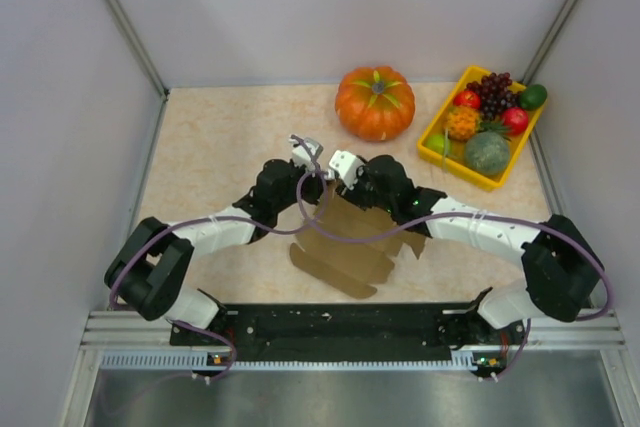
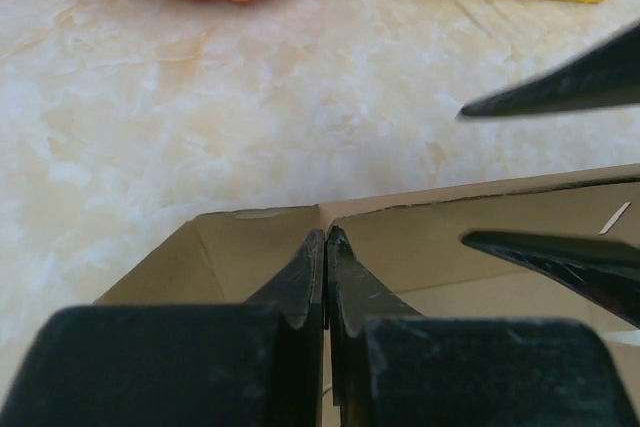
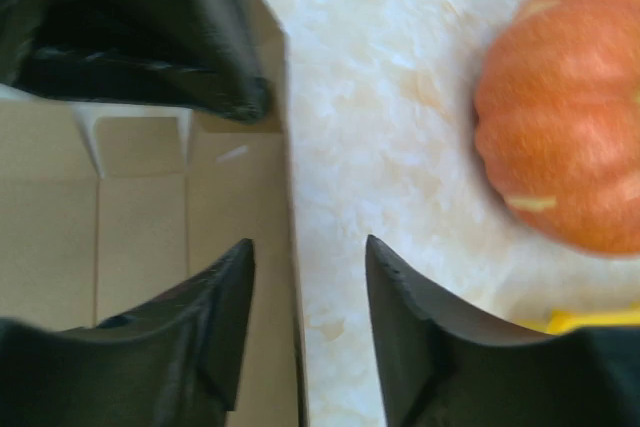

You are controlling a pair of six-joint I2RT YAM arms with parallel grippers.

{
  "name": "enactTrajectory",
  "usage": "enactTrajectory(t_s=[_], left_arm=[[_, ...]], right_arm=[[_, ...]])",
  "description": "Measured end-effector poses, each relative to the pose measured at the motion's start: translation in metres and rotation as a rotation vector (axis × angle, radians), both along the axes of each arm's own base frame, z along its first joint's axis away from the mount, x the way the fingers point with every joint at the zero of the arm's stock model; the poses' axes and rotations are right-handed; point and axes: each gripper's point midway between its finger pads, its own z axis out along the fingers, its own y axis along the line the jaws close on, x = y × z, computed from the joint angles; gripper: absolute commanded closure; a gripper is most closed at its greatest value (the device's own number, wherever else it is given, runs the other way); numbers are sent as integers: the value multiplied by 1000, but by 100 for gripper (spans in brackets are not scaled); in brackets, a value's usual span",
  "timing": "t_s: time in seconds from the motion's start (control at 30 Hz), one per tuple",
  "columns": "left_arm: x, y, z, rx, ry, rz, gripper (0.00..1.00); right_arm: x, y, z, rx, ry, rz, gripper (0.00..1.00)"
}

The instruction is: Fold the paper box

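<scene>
The paper box [image 1: 350, 242] is a flat brown cardboard sheet with flaps, lying between the two arms, its far panel raised upright. In the left wrist view my left gripper [image 2: 326, 237] is shut, and its tips pinch the top edge of that raised panel [image 2: 260, 247] at a crease. My right gripper [image 3: 308, 247] is open beside it and straddles the same panel's edge [image 3: 292, 207] without touching it. From above, the left gripper [image 1: 316, 179] and right gripper [image 1: 336, 183] meet at the box's far edge. The right fingers [image 2: 560, 92] show in the left wrist view.
An orange pumpkin [image 1: 375, 102] stands just beyond the grippers. A yellow tray [image 1: 437, 134] of plastic fruit sits at the back right. Grey walls close in the beige tabletop [image 1: 220, 147] on three sides.
</scene>
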Motion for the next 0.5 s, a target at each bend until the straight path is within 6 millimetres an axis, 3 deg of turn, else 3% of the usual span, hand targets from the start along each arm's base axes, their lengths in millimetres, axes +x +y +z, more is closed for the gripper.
enactTrajectory(t_s=[0.07,0.13,0.17,0.3,0.37,0.5], left_arm=[[5,4,0,8,-9,39,100],[9,7,1,15,-21,75,100],[10,8,2,13,-28,90,100],[16,16,0,12,-33,169,100],[17,21,-3,17,-33,209,100],[15,28,-2,14,-37,273,100]], right_arm=[[4,-8,7,24,34,-102,39],[1,-21,15,56,85,-211,6],[-5,-31,20,78,120,-273,1],[-43,-68,47,214,259,-464,1],[-60,-79,71,356,341,-567,1],[-86,-65,110,767,568,-672,4]])
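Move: At the box's raised long flap, the left hand already pinches its far left corner. The right hand's open fingers still straddle that flap's top edge about 3 cm to the right. From the right hand, the flap's right end lies roughly 12 cm right, 6 back and a little lower. The pumpkin is about 16 cm ahead and 7 right; the box's middle panels are about 11 back and 8 below. Opening wide, the right fingers come free of the flap's edge, and the hand pulls away up about 11 cm, back some 9 and right about 8, easing slightly left at the end. Its wrist rolls some 65 degrees, clockwise seen from behind the hand. Keeping its pinch, the left hand carries the corner about 3 cm left and slightly forward, turning counter-clockwise. ##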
